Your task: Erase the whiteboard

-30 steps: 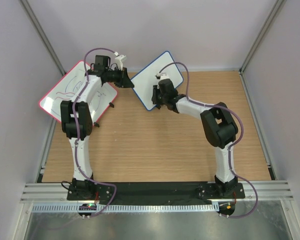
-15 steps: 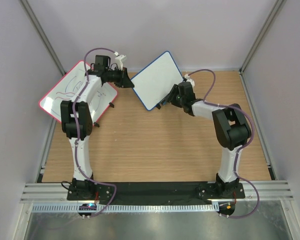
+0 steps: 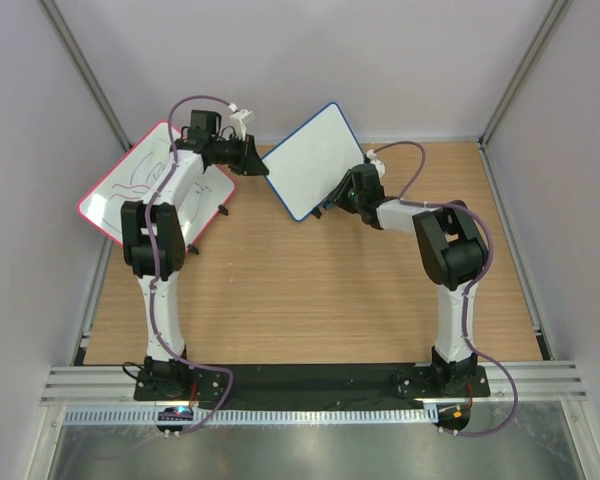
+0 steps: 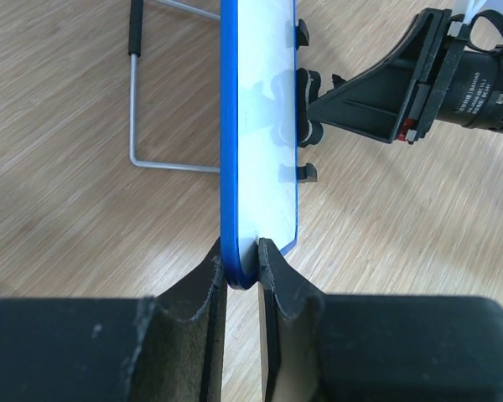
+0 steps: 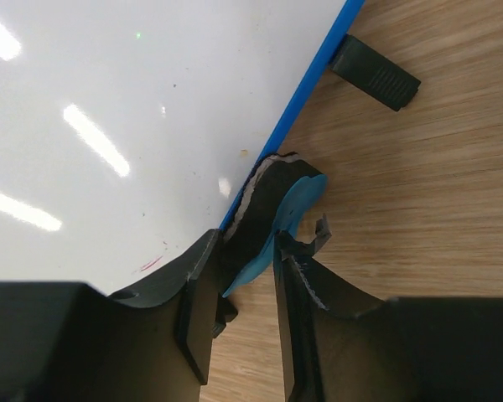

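Observation:
The whiteboard (image 3: 315, 155) has a dark blue frame and stands tilted at the back of the table. Its white face looks wiped in the top view. My left gripper (image 3: 264, 169) is shut on its left corner; the left wrist view shows the board (image 4: 260, 126) edge-on with both fingers (image 4: 243, 266) clamping the frame. My right gripper (image 3: 332, 203) sits at the board's lower right edge, closing on a blue-and-black eraser (image 5: 278, 213). In the right wrist view the board face (image 5: 109, 100) carries a small red mark (image 5: 149, 265) near my gripper (image 5: 246, 249).
A larger red-framed whiteboard (image 3: 108, 190) with drawn lines leans at the far left, partly under my left arm. Its wire stand (image 4: 134, 100) rests on the wooden table. A black foot (image 5: 375, 73) of the blue board shows. Grey walls enclose the table.
My right gripper with the eraser has swept off the board's face to its lower right edge. The left gripper and the board have not moved.

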`<move>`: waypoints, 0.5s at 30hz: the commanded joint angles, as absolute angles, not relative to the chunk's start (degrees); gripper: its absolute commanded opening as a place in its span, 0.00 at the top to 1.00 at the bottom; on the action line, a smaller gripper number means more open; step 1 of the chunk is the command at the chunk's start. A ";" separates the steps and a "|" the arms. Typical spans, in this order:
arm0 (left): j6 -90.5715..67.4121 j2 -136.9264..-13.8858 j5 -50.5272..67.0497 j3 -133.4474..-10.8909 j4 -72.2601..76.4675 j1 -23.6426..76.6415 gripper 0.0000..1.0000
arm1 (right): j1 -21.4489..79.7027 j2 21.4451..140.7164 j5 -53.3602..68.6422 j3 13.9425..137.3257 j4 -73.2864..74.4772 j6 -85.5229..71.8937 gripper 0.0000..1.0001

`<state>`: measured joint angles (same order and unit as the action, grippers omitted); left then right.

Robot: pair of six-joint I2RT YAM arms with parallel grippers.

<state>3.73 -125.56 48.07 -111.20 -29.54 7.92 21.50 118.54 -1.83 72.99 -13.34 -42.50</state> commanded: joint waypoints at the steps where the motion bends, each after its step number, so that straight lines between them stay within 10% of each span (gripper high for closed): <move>1: 7.38 -127.53 47.02 -111.62 -31.99 9.75 1.00 | 21.01 119.88 -2.64 75.76 -15.47 -42.71 0.62; 11: 7.47 -127.53 47.02 -111.71 -31.99 9.84 1.00 | 20.74 120.68 -2.81 75.59 -15.03 -42.19 0.99; 15: 7.47 -127.44 46.93 -111.80 -31.99 9.84 1.00 | 20.74 118.75 -3.60 74.80 -13.37 -39.38 0.99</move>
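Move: The blue-backed eraser leans on the whiteboard's lower right edge just beyond the right fingers, about 2 cm ahead, 1 cm left and 1 cm below. The near clip is some 2 cm back and 4 cm left of that hand, the far clip about 4 cm ahead and 3 cm right, both slightly lower; the board's middle is about 9 cm ahead, 5 cm left and 5 cm up. From the left hand the eraser lies roughly 17 cm right, level fore-and-aft, 11 cm lower. The right hand noses forward less than 1 cm towards the eraser at the board's edge, dipping about half a centimetre, then holds there without turning while its part-open fingers close almost completely, the tips against the blue handle side rather than around the thick eraser body. The left hand stays put and keeps its pinch on the board's left corner, steadying it. ##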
